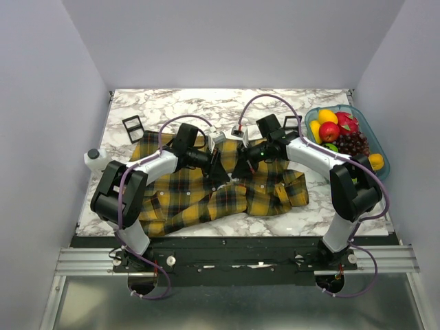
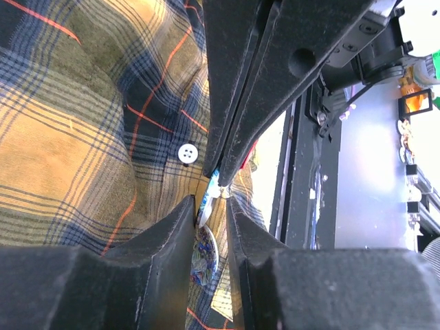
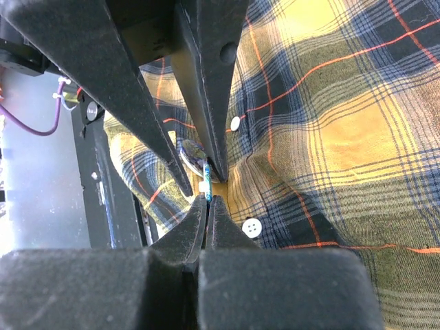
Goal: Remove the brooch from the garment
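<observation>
The garment (image 1: 206, 196) is a yellow and navy plaid shirt spread on the marble table, with white buttons (image 2: 187, 153). Both grippers meet over its middle. The brooch (image 2: 205, 251) is a small round disc with a pale rim, standing on edge; it also shows in the right wrist view (image 3: 193, 152). My left gripper (image 2: 210, 206) has its fingers slightly apart on either side of the disc. My right gripper (image 3: 206, 199) is shut on the brooch's thin teal-blue edge (image 3: 207, 184). In the top view the brooch's pale rim shows just in front of the gripper (image 1: 218, 168) tips.
A teal tub of fruit (image 1: 347, 134) stands at the right. Black square frames lie at the back left (image 1: 133, 128) and back right (image 1: 291, 124). A white bottle (image 1: 93, 159) sits at the left edge.
</observation>
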Robot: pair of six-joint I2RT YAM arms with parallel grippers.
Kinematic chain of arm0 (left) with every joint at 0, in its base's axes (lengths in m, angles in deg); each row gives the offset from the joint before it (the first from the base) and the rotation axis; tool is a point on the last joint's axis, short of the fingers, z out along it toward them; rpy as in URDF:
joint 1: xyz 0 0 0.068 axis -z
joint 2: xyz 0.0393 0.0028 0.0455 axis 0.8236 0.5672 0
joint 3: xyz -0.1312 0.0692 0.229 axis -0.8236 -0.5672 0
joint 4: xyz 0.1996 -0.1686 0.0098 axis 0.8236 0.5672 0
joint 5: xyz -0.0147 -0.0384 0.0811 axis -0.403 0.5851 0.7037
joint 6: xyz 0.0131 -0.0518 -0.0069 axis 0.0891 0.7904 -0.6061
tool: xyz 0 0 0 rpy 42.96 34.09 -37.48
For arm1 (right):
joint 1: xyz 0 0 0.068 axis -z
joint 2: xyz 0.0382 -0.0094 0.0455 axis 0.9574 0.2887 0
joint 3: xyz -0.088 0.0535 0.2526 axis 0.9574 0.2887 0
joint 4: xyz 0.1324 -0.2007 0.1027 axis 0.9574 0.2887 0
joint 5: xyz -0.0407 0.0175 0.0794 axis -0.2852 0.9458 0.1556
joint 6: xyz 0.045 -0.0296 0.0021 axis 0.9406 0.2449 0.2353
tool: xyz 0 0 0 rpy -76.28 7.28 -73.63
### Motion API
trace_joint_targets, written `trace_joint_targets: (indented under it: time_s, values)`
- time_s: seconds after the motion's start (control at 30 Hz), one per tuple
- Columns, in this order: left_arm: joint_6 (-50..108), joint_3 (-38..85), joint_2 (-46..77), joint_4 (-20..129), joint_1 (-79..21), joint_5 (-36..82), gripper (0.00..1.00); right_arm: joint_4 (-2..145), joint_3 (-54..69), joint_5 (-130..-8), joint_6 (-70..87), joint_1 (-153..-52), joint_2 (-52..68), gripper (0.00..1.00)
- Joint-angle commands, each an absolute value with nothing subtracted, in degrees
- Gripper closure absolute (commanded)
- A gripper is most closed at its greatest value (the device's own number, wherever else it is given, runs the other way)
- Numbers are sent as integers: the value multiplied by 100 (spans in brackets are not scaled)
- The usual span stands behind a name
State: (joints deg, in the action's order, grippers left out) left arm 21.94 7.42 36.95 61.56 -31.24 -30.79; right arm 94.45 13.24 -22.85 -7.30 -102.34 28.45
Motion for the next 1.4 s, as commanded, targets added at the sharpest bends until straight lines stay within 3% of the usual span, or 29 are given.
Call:
trace_joint_targets:
  time_s: [0.0,0.3,0.4,0.43,0.53,0.63,0.93,1.37]
  values:
    - [1989,773,3820,6410,-3075,-3341,71,9382,1132,-2348,-707,-10205,2882,100]
    - [1918,922,3935,6560,-3075,-3386,82,9452,1158,-2471,-821,-10205,2786,99]
    - [1927,940,3943,6560,-3084,-3438,95,9453,1245,-2498,-830,-10205,2750,99]
    - [1935,949,3952,6560,-3075,-3456,100,9453,1272,-2515,-839,-10205,2742,91]
    - [1962,966,3970,6542,-3084,-3500,100,9523,1368,-2515,-883,-10205,2724,70]
    - [1971,966,3979,6507,-3084,-3535,100,9540,1448,-2498,-883,-10205,2715,64]
    - [2173,931,3996,6305,-3119,-3579,100,9602,1457,-2375,-909,-10205,2777,61]
    - [2304,957,3996,6226,-3119,-3632,100,9602,1413,-2612,-848,-10214,2900,65]
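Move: The brooch stands on edge between the left hand's parted fingers, about 1 cm back, 1 cm right and 1 cm below their middle. The right hand still pinches it, its middle roughly 1 cm to that hand's left and 1 cm back. From the right hand, a near button lies on the cloth about 2 cm ahead, level sideways, and a far button about 2 cm ahead and 5 cm left, both some 3 cm below. The left hand eases back and down about 1 cm, pinching the brooch; the right then opens, letting go. ##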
